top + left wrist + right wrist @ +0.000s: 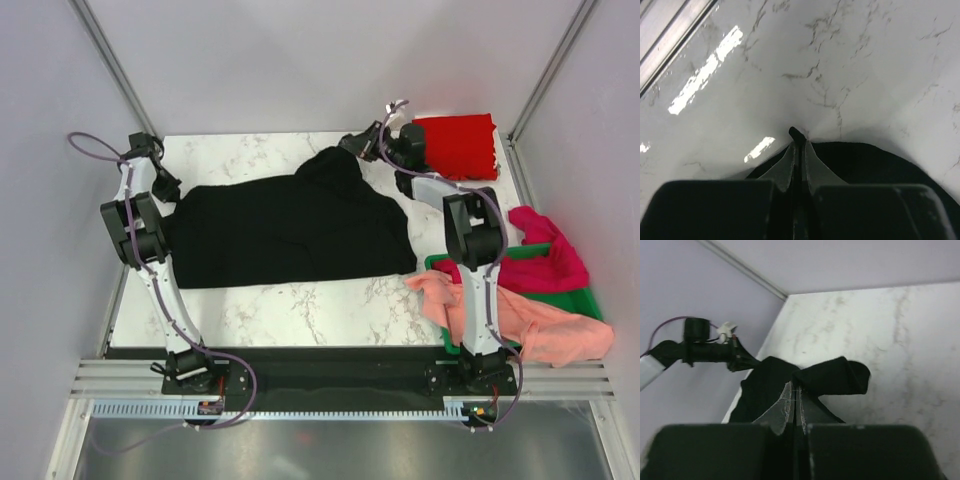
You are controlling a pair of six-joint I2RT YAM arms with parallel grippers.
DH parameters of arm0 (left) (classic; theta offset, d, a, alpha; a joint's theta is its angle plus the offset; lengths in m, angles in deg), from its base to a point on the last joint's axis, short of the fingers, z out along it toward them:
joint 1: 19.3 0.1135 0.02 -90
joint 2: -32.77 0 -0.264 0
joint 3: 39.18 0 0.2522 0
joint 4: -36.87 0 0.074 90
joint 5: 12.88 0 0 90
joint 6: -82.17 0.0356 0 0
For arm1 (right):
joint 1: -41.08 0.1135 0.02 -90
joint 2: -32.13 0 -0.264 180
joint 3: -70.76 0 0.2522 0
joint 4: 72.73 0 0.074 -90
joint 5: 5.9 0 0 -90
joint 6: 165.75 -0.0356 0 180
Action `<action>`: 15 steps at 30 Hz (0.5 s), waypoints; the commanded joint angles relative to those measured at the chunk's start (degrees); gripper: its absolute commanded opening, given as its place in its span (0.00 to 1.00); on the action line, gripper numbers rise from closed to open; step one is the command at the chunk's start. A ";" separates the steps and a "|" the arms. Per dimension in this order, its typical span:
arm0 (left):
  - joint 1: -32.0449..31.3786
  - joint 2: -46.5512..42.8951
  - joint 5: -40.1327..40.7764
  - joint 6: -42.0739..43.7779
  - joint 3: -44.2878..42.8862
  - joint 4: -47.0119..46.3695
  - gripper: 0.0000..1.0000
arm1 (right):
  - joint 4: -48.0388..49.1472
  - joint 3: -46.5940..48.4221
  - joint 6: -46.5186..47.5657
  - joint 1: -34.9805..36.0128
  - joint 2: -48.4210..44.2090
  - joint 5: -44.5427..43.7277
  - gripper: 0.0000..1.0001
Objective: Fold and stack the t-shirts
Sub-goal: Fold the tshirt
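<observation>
The black t-shirt (290, 230) lies spread across the marble table (300, 300). My left gripper (168, 188) is shut on its far left edge; a nub of black cloth (795, 134) pokes out between the pinched fingertips. My right gripper (352, 148) is shut on the shirt's far right part, lifting a fold of black cloth (832, 377) off the table. A folded bright red t-shirt (458, 145) rests at the back right corner. The magenta t-shirt (545, 262) and salmon-pink t-shirt (530, 325) hang over the bin.
A green bin (570, 298) stands at the table's front right corner, beside the right arm's base. Grey walls close in on the left, back and right. A metal rail (670, 45) runs along the table's left edge.
</observation>
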 commanded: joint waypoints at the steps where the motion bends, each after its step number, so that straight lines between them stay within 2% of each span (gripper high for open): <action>1: 0.31 -6.91 -2.10 -0.06 3.59 1.81 0.02 | 3.81 -6.24 5.53 0.88 -12.18 5.52 0.00; 4: 0.83 -10.42 -4.30 -0.32 9.46 0.58 0.02 | -0.57 -13.81 9.39 2.01 -19.82 6.41 0.00; 5: 0.92 -11.31 -4.74 -0.76 10.88 -0.03 0.02 | -6.42 -16.70 13.93 2.54 -21.93 5.54 0.00; 8: 1.27 -14.47 -5.80 -1.02 15.98 -1.97 0.02 | -14.71 -22.58 20.46 4.39 -29.58 2.28 0.00; 15: 2.77 -18.35 -7.91 -0.76 21.27 -5.75 0.02 | -19.13 -38.33 25.48 7.29 -44.87 -3.34 0.00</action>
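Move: From the right hand, which pinches the raised far part of the black t-shirt, the t-shirt's near edge lies about 35 cm back, 3 cm left and 15 cm below. Its near right corner is 34 cm back and 16 cm right; the red folded shirt is 11 cm ahead and 34 cm right, 14 cm lower. For the left hand, pinching the far left edge low over the table, the near left corner is about 31 cm back, 6 cm right and 2 cm down. Swinging the raised cloth back over the t-shirt towards its near edge, the right hand travels about 18 cm towards the robot, arching up some 9 cm and then sinking about 4; its left side dips by about 15 degrees. The left hand goes along more slowly, some 7 cm back and a little right, rising slightly. Both keep their pinch. ##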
